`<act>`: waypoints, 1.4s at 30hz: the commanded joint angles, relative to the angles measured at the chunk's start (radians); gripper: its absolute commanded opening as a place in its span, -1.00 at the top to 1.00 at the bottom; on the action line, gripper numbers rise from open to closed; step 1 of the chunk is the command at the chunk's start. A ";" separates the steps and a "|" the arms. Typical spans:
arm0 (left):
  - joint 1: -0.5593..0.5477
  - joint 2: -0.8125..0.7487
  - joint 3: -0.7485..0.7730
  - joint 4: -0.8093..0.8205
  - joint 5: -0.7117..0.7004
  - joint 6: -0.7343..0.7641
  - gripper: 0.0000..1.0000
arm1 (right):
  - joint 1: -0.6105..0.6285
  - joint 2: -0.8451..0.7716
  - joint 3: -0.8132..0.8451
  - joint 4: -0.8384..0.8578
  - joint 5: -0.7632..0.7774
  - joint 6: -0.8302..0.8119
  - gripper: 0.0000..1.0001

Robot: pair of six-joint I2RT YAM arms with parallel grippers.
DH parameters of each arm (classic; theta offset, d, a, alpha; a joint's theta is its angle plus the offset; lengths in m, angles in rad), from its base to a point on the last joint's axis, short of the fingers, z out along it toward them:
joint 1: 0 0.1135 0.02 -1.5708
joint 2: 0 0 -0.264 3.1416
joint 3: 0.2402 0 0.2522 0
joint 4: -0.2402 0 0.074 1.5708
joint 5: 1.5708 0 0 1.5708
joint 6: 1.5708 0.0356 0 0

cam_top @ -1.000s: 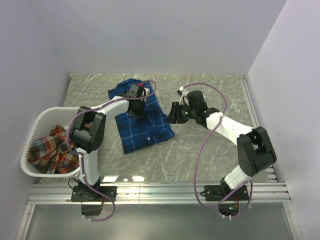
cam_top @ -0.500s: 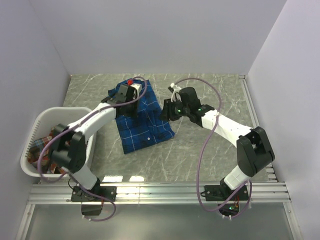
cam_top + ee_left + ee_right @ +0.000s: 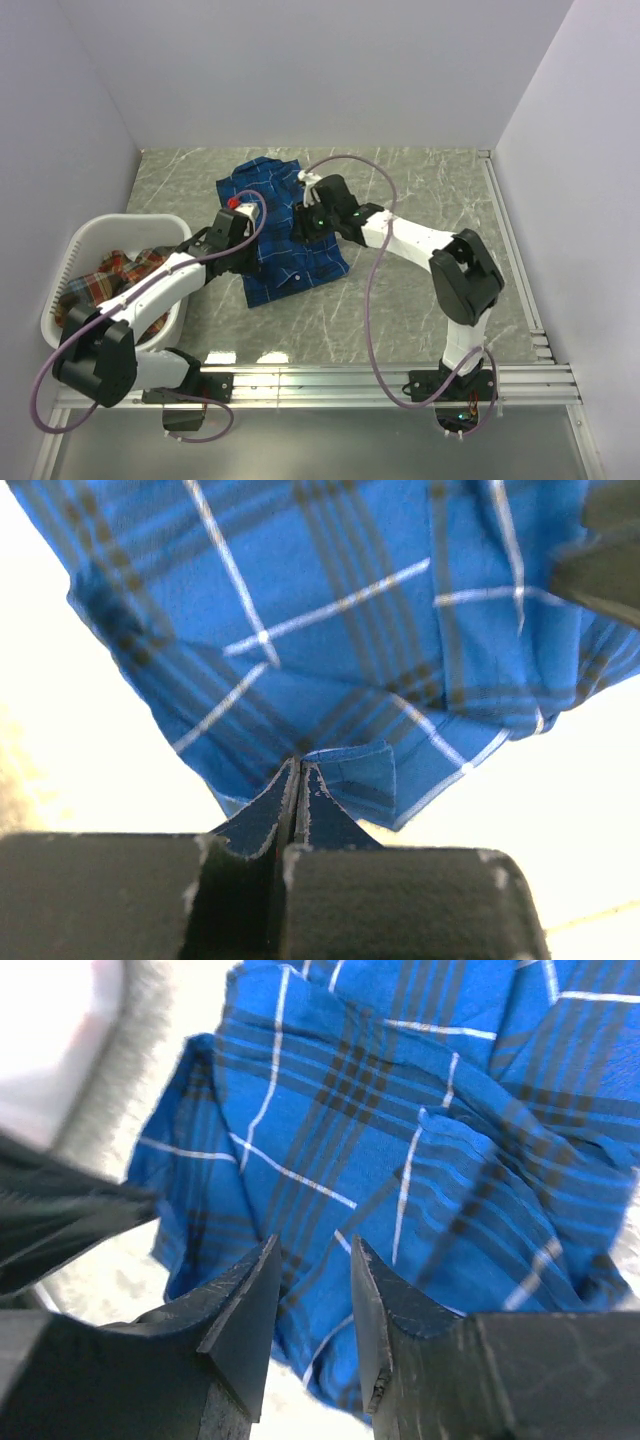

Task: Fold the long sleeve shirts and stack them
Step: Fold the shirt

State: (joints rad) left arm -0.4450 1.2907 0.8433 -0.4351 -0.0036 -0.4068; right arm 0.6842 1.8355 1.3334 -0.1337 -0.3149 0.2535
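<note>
The royal blue plaid long sleeve shirt [image 3: 290,240] lies rumpled on the marble table. My left gripper [image 3: 250,238] is at its left edge. In the left wrist view the jaws are shut [image 3: 300,770] with a fold of the blue shirt [image 3: 330,630] pinched at their tips. My right gripper [image 3: 302,220] hovers over the shirt's upper middle. Its fingers [image 3: 312,1255] stand open above the blue cloth [image 3: 400,1130], with nothing between them. The red-orange plaid shirt [image 3: 108,285] lies bunched in the basket.
The white laundry basket [image 3: 72,248] sits at the table's left edge, beside my left arm. Bare marble table [image 3: 430,190] lies to the right of the shirt and in front of it. Walls close in the back and both sides.
My left arm has lifted and drawn back along the shirt's left edge, its jaws shut on the cloth. My right gripper has moved left from beside the shirt to over it.
</note>
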 commanded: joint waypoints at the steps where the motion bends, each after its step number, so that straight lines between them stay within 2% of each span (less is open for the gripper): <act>1: -0.004 -0.071 -0.051 0.032 0.017 -0.049 0.99 | 0.034 0.047 0.072 -0.017 0.094 -0.051 0.17; 12: -0.004 -0.079 -0.055 0.059 0.007 -0.035 0.99 | 0.116 0.182 0.187 -0.147 0.471 0.033 0.13; 16: -0.003 -0.077 -0.056 0.062 -0.013 -0.036 0.99 | 0.127 0.232 0.227 -0.199 0.500 0.105 0.12; 25: -0.004 -0.064 -0.052 0.056 -0.045 -0.036 0.99 | 0.141 0.301 0.283 -0.241 0.499 0.142 0.13; 28: -0.004 -0.060 -0.052 0.058 -0.045 -0.036 0.99 | 0.141 0.308 0.288 -0.247 0.511 0.142 0.21; 30: -0.004 -0.056 -0.052 0.058 -0.045 -0.036 0.99 | 0.140 0.298 0.282 -0.239 0.513 0.139 0.35; 31: -0.004 -0.054 -0.052 0.058 -0.045 -0.038 0.99 | 0.141 0.283 0.271 -0.233 0.508 0.130 0.48; 32: -0.003 -0.054 -0.052 0.058 -0.045 -0.036 0.99 | 0.141 0.274 0.264 -0.216 0.505 0.127 0.69; 34: -0.004 -0.053 -0.050 0.059 -0.047 -0.036 0.99 | 0.141 0.243 0.241 -0.201 0.502 0.118 0.93; 36: -0.004 -0.050 -0.050 0.058 -0.049 -0.036 0.99 | 0.141 0.229 0.228 -0.181 0.494 0.109 1.00; 42: -0.004 -0.047 -0.052 0.056 -0.049 -0.036 0.99 | 0.141 0.171 0.184 -0.126 0.464 0.087 1.00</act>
State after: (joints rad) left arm -0.4458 1.2411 0.7723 -0.4049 -0.0380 -0.4355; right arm 0.8181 2.1002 1.5379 -0.3225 0.1604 0.3603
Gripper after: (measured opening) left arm 0.012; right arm 0.009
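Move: The fold of the shirt that the right fingers go for, near the middle of the cloth, lies about 2 cm ahead, 1 cm left and 9 cm below the right hand. The shirt's near right corner is some 12 cm to that hand's right, 3 cm back and 10 cm below. From the left hand, already pinching a bit of cloth edge, the same fold is roughly 13 cm right, 6 cm ahead and 5 cm lower, and the shirt's near left corner some 9 cm back, 2 cm left and 6 cm below. Down onto the middle of the shirt goes the right hand, sinking about 9 cm and edging 2 cm forward, its fingers tipping some 20 degrees steeper while the wrist turns clockwise. It then shuts its part-open fingers on a fold of the cloth and just starts to rise. The left hand eases back about a centimetre and otherwise stays, keeping its pinch on the shirt. ##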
